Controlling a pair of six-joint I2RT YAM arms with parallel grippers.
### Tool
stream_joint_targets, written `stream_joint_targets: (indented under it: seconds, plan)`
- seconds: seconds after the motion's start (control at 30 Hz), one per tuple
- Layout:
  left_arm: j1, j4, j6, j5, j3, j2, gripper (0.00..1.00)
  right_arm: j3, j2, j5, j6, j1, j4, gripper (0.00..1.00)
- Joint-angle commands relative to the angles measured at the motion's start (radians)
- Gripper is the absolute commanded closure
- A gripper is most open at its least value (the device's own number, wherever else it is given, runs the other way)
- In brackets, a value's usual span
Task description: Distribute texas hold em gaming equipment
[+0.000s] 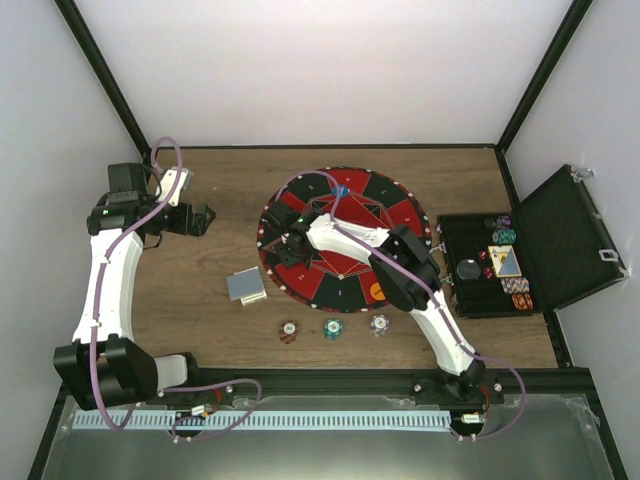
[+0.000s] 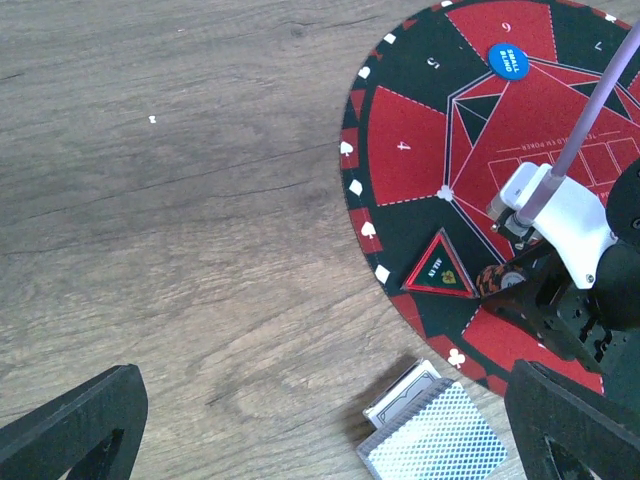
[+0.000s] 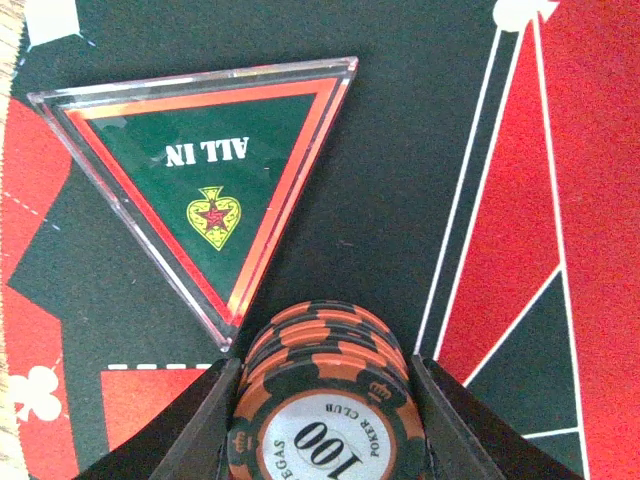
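My right gripper [image 3: 322, 368] is shut on a short stack of orange-and-black "100" poker chips [image 3: 325, 400], low over the round mat [image 3: 400, 150] beside a triangular "ALL IN" marker [image 3: 205, 195]. In the top view this gripper [image 1: 292, 240] is over the mat's left part [image 1: 300, 205]. My left gripper [image 2: 320, 450] is open and empty over bare wood, left of the mat [image 1: 200, 218]. A grey-blue-backed card deck [image 1: 246, 285] lies near the mat's lower left, also in the left wrist view [image 2: 432, 442]. Three chip stacks lie in a row: red [image 1: 288, 331], green [image 1: 332, 328], grey [image 1: 379, 323].
A blue button disc [image 1: 341, 189] sits at the mat's far edge and an orange one [image 1: 378, 292] at its near right. The open black case [image 1: 470, 295] with more chips stands at the right. Black frame posts border the table.
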Motion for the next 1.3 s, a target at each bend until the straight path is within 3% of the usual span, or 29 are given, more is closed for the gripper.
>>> stream_joint_targets:
  seconds: [0.0,0.2,0.37,0.63,0.83,1.27]
  plan:
    - [0.004,-0.008,0.000,0.006,0.027,-0.016,0.00,0.046,0.020,-0.020,-0.004,0.009,0.001,0.71]
    - [0.005,-0.012,0.006,0.005,0.027,-0.015,0.00,0.053,-0.026,0.026,-0.020,0.008,-0.034,0.38]
    - [0.005,-0.010,0.005,0.010,0.024,-0.014,0.00,0.045,-0.109,0.073,-0.014,0.020,-0.079,0.26]
    - [0.005,-0.006,0.005,0.018,0.025,-0.021,0.00,-0.151,-0.288,0.076,0.063,0.221,-0.084,0.18]
    - [0.005,-0.007,0.002,0.026,0.027,-0.024,0.00,-0.284,-0.326,0.041,0.163,0.360,-0.064,0.15]
    - [0.004,-0.016,0.004,0.020,0.025,-0.035,0.00,-0.390,-0.346,0.021,0.203,0.400,-0.026,0.21]
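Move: Some 20 cm back and 1 cm left of the right hand, at nearly its own height, stands the second brown chip stack. The first brown stack is between its fingers, already on the mat. The teal chips lie 20 cm back and 9 cm right, the card deck 8 cm back and 11 cm left, the All In triangle 3 cm ahead and 4 cm left. From the left hand the second stack is roughly 19 cm back, 19 cm right and 21 cm below. Opening its fingers, the right hand lets go of the brown stack beside the All In triangle, rises about 8 cm clear and sweeps back some 20 cm off the mat. It then sinks again towards the second brown stack, turning slightly counter-clockwise, and slows with wide-open fingers either side of that stack, not yet gripping it. ##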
